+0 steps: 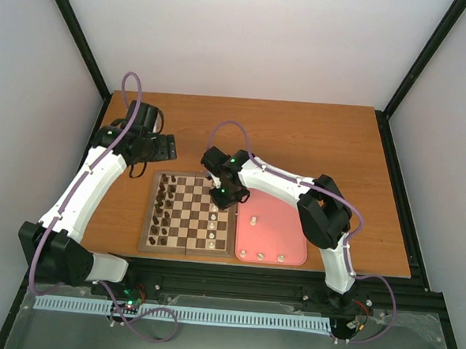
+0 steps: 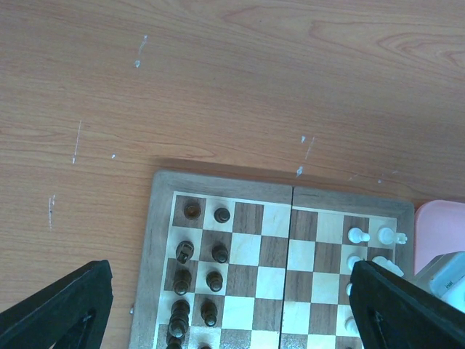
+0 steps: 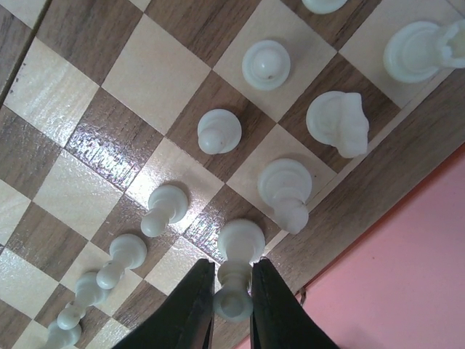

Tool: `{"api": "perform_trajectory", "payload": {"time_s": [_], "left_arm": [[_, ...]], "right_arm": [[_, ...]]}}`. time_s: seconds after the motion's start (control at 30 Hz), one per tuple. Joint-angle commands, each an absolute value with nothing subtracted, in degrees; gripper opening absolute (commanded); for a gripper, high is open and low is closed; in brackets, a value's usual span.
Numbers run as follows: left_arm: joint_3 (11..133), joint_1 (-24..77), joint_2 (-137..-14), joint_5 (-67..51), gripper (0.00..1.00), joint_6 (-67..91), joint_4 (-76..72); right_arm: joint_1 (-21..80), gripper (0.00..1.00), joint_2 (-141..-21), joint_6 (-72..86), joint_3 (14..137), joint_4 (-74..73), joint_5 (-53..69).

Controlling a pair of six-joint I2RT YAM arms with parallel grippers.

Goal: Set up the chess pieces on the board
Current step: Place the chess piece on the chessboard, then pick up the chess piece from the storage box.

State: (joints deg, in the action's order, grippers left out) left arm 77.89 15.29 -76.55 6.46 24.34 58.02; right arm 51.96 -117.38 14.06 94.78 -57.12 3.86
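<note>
The board [image 1: 147, 217] lies in front of the arms. Dark pieces [image 1: 163, 210] fill its left columns. Cream-white chess pieces [image 3: 219, 131] stand along its right side, among them a knight [image 3: 338, 122] and a rook [image 3: 418, 49]. My right gripper [image 3: 232, 305] is over the board's right edge, shut on the neck of a white piece [image 3: 238, 254] whose base rests on an edge square. My left gripper [image 2: 231, 273] hangs open behind the board's far left corner, nothing between its fingers [image 2: 69, 305]. More white pieces [image 1: 260, 256] lie on the pink tray [image 1: 285, 233].
The pink tray [image 3: 392, 276] sits flush against the board's right border. One white piece [image 1: 254, 221] stands near the tray's left side, others along its near edge. A row of white pawns [image 3: 163, 207] runs just left of my right fingers.
</note>
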Motion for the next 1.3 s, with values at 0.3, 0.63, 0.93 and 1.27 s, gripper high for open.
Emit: {"api": "perform_trajectory", "payload": {"time_s": [0.3,0.63,0.93,1.27], "left_arm": [[77.93,15.38,-76.68,6.85,1.00,23.50,57.80],[77.99,15.38,-77.15,7.13,1.00,23.22,57.93],[77.76,15.38,-77.08,7.05,1.00,23.37,57.84],[79.10,15.38,-77.52,6.31,1.00,23.11,57.93]], "right_arm": [[52.29,0.20,-119.18,11.96,96.88,-58.01,5.42],[52.29,0.20,-119.51,12.17,97.50,-58.00,7.00],[52.27,0.32,-117.54,11.76,98.95,-59.56,4.84],[52.14,0.47,-108.28,11.56,97.89,-65.52,0.49]]}}
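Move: The tall white piece stands right between the right fingertips on the fourth square from the far corner, its middle about 2 cm below the hand point. The white bishop is roughly 2 cm farther out, the nearest white pawn about 2 cm to the left of the tall piece and level with it. A loose piece on the tray lies some 8 cm right and 3 cm back. From the left hand the tall piece is about 16 cm right, 7 cm back and 19 cm down. Around the head of the tall white piece, the right fingers, already slack, ease apart a little while the hand nudges the piece less than 1 cm left and slightly back on its square. Then they open to nearly half and come free, the hand rising about 3 cm and drifting back right, still pointing down. ##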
